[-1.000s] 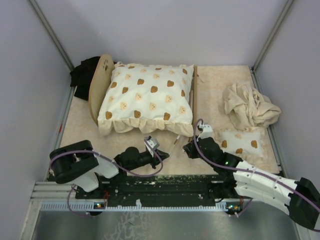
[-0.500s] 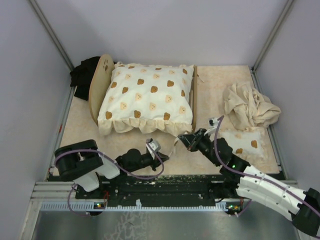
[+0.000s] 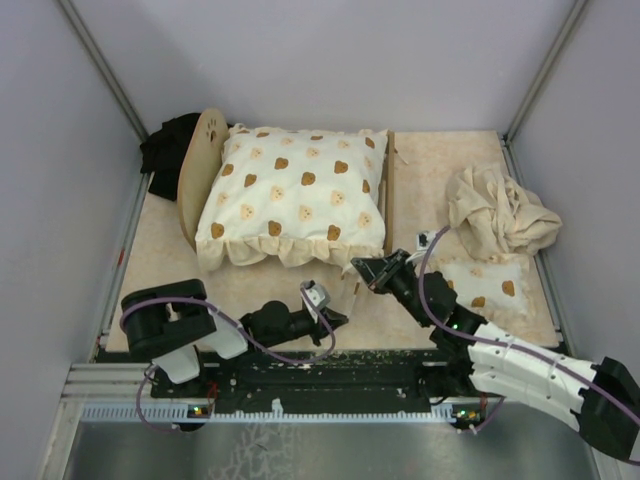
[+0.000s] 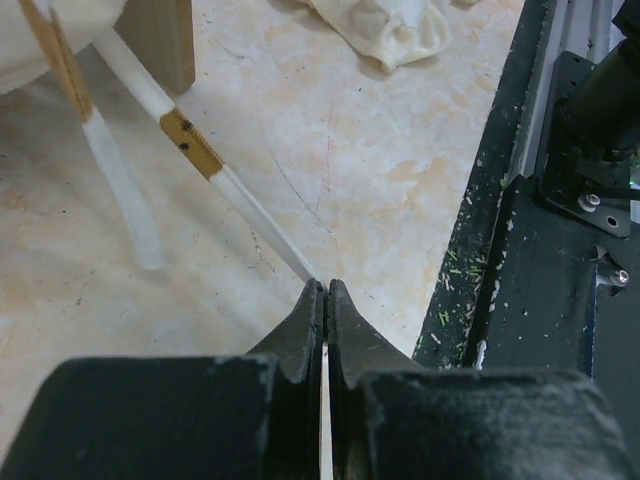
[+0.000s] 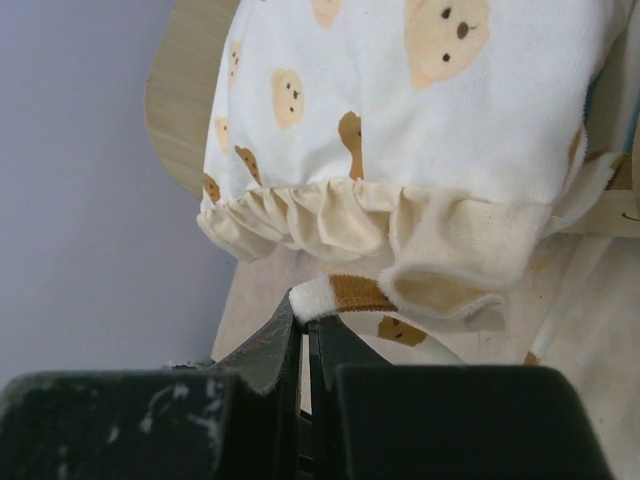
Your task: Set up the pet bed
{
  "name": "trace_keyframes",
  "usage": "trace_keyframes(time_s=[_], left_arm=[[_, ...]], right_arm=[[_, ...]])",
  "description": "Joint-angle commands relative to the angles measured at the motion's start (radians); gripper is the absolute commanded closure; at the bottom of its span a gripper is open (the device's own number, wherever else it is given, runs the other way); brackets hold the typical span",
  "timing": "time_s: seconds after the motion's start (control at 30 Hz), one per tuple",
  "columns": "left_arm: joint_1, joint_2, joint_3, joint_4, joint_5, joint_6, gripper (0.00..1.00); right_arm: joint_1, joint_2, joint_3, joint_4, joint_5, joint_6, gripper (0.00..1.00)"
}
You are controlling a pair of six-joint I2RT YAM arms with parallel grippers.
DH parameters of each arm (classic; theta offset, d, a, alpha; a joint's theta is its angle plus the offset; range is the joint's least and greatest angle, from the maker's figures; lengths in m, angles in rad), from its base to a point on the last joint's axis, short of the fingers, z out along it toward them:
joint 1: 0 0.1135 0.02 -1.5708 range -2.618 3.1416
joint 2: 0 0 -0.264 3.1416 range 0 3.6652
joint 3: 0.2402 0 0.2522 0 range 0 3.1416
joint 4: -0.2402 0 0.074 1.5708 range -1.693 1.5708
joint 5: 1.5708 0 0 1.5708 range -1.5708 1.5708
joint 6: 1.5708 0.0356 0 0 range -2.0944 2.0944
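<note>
The pet bed's light-wood headboard and footboard stand at the back left. A cream frilled cushion with brown prints lies on the frame and hides the mattress. Two thin white-and-brown tie straps hang from the cushion's front right corner. My right gripper is at that corner, shut partway along one strap just under the frill. My left gripper lies low on the table, shut on the tip of the other strap. That strap runs slanting up to the bed's wooden leg.
A crumpled beige cloth lies at the back right, with a small printed cushion in front of it under my right arm. A black object sits behind the headboard. Grey walls close in the marbled table; a black rail runs along the near edge.
My right gripper has moved left and farther in, up to the cushion's front corner. My left gripper has slid a little to the right.
</note>
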Motion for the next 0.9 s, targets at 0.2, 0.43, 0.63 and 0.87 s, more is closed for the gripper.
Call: trace_keyframes(time_s=[0.2,0.43,0.63,0.87], left_arm=[[-0.004,-0.171,0.042,-0.088,-0.030,-0.049,1.00],[0.034,-0.265,0.089,-0.188,-0.033,-0.083,1.00],[0.088,-0.299,0.119,-0.233,0.000,-0.126,1.00],[0.149,-0.300,0.150,-0.235,0.070,-0.171,1.00]], right_arm=[[0.005,0.032,0.149,-0.356,-0.019,-0.490,0.85],[0.005,0.022,0.309,-0.530,-0.108,-0.980,0.71],[0.006,0.019,0.367,-0.691,-0.207,-1.339,0.68],[0.006,-0.048,0.382,-0.872,-0.246,-1.586,0.60]])
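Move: The right hand already has a tie end of the cover pinched between its tips. From it, the ruffled cover corner is about 5 cm ahead, 4 to the right and 6 lower; the frame corner is some 10 ahead, 7 to the right and 13 below. The left hand holds another tie: from there the right hand's tie end lies roughly 8 cm ahead, 3 to the right and 14 higher, the ruffled corner 13 ahead, 6 to the right and 8 up. The right fingers let go of their pinch on the tie, opening a little over a third while the wrist rolls some 80 degrees, its left side going down, and the tips angle downward. That hand dips about 5 cm, comes part-way back up, then eases right and down again. The left keeps its tie pinched, rising about 9 cm beside the right hand, then going forward some 4 cm. ##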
